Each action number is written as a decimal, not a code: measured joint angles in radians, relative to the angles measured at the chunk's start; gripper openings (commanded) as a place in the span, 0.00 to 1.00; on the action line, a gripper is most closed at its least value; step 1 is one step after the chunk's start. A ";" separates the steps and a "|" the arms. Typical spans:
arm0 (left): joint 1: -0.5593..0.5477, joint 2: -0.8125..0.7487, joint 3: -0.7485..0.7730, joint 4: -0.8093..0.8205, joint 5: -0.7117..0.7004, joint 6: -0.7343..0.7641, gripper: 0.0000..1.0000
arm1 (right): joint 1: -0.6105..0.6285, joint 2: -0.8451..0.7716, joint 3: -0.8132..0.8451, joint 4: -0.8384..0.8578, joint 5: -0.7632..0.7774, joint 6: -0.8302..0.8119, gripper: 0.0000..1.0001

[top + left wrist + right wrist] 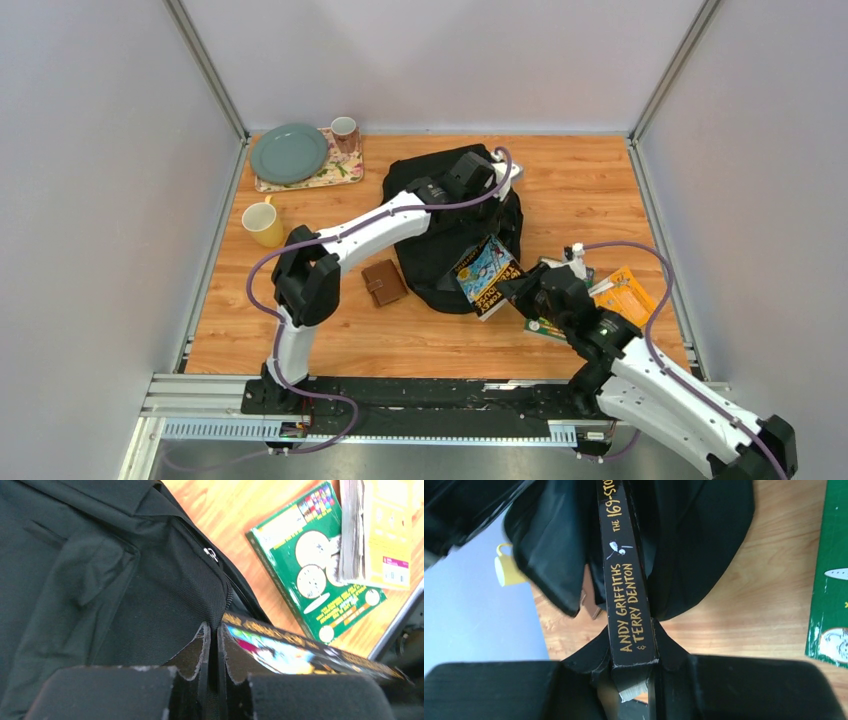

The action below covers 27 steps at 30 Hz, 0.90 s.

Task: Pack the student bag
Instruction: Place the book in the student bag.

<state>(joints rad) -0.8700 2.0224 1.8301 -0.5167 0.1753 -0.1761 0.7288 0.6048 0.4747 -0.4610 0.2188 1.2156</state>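
Observation:
The student bag (440, 235) is a large black backpack lying mid-table, its opening toward the right. My left gripper (500, 190) reaches over it and is shut on the bag's zip edge (220, 595); in the left wrist view black fabric sits pinched between the two fingers of this gripper (214, 630). My right gripper (522, 287) is shut on the spine of a black book with a colourful cover (487, 272). The right wrist view has the gripper (631, 627) holding the book (621, 570), whose far end sits in the bag's opening (699, 545).
A green book (540, 327) and an orange-yellow book (622, 295) lie right of the bag, partly under my right arm. A brown wallet (384, 283) lies left of the bag. A yellow mug (263, 223), a green plate (289, 153) and a pink mug (344, 133) stand back left.

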 measured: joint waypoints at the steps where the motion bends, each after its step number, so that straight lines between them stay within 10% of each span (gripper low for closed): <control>1: 0.000 -0.002 -0.015 0.003 0.012 -0.004 0.21 | -0.015 0.030 -0.023 0.040 -0.010 0.011 0.00; 3: -0.001 -0.010 -0.046 0.013 0.039 -0.013 0.43 | -0.034 0.081 -0.054 0.097 -0.020 0.026 0.00; 9: -0.005 -0.094 -0.153 0.048 0.089 -0.019 0.69 | -0.045 0.064 -0.095 0.200 -0.011 0.050 0.00; 27: -0.006 -0.539 -0.903 0.352 0.036 0.037 0.77 | -0.090 0.042 -0.135 0.249 -0.014 0.063 0.00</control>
<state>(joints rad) -0.8757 1.4830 0.9276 -0.1650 0.2111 -0.1387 0.6384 0.6468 0.3393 -0.2115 0.2047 1.2785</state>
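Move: The left hand holds the student bag's opening edge; the near end of the zip edge it heads for lies about 8 cm back, 10 cm left and 14 cm below. The book's middle is some 5 cm back from this hand and 9 cm lower, the brown wallet 4 cm back and 23 cm left. From the right hand, which grips the book's spine, the bag mouth lies about 12 cm ahead, 6 cm left and 8 cm lower, the green book 4 cm ahead and 12 cm right. Back and to its left by about 15 cm, the left hand opens wide, lets go of the bag's edge and swings over the bag to its near zip edge, sinking mostly at the end, some 7 cm lower in all. The right hand keeps its grip on the book's spine and pushes it forward and down about 3 cm into the mouth, then nearly holds still after a slight clockwise turn. ##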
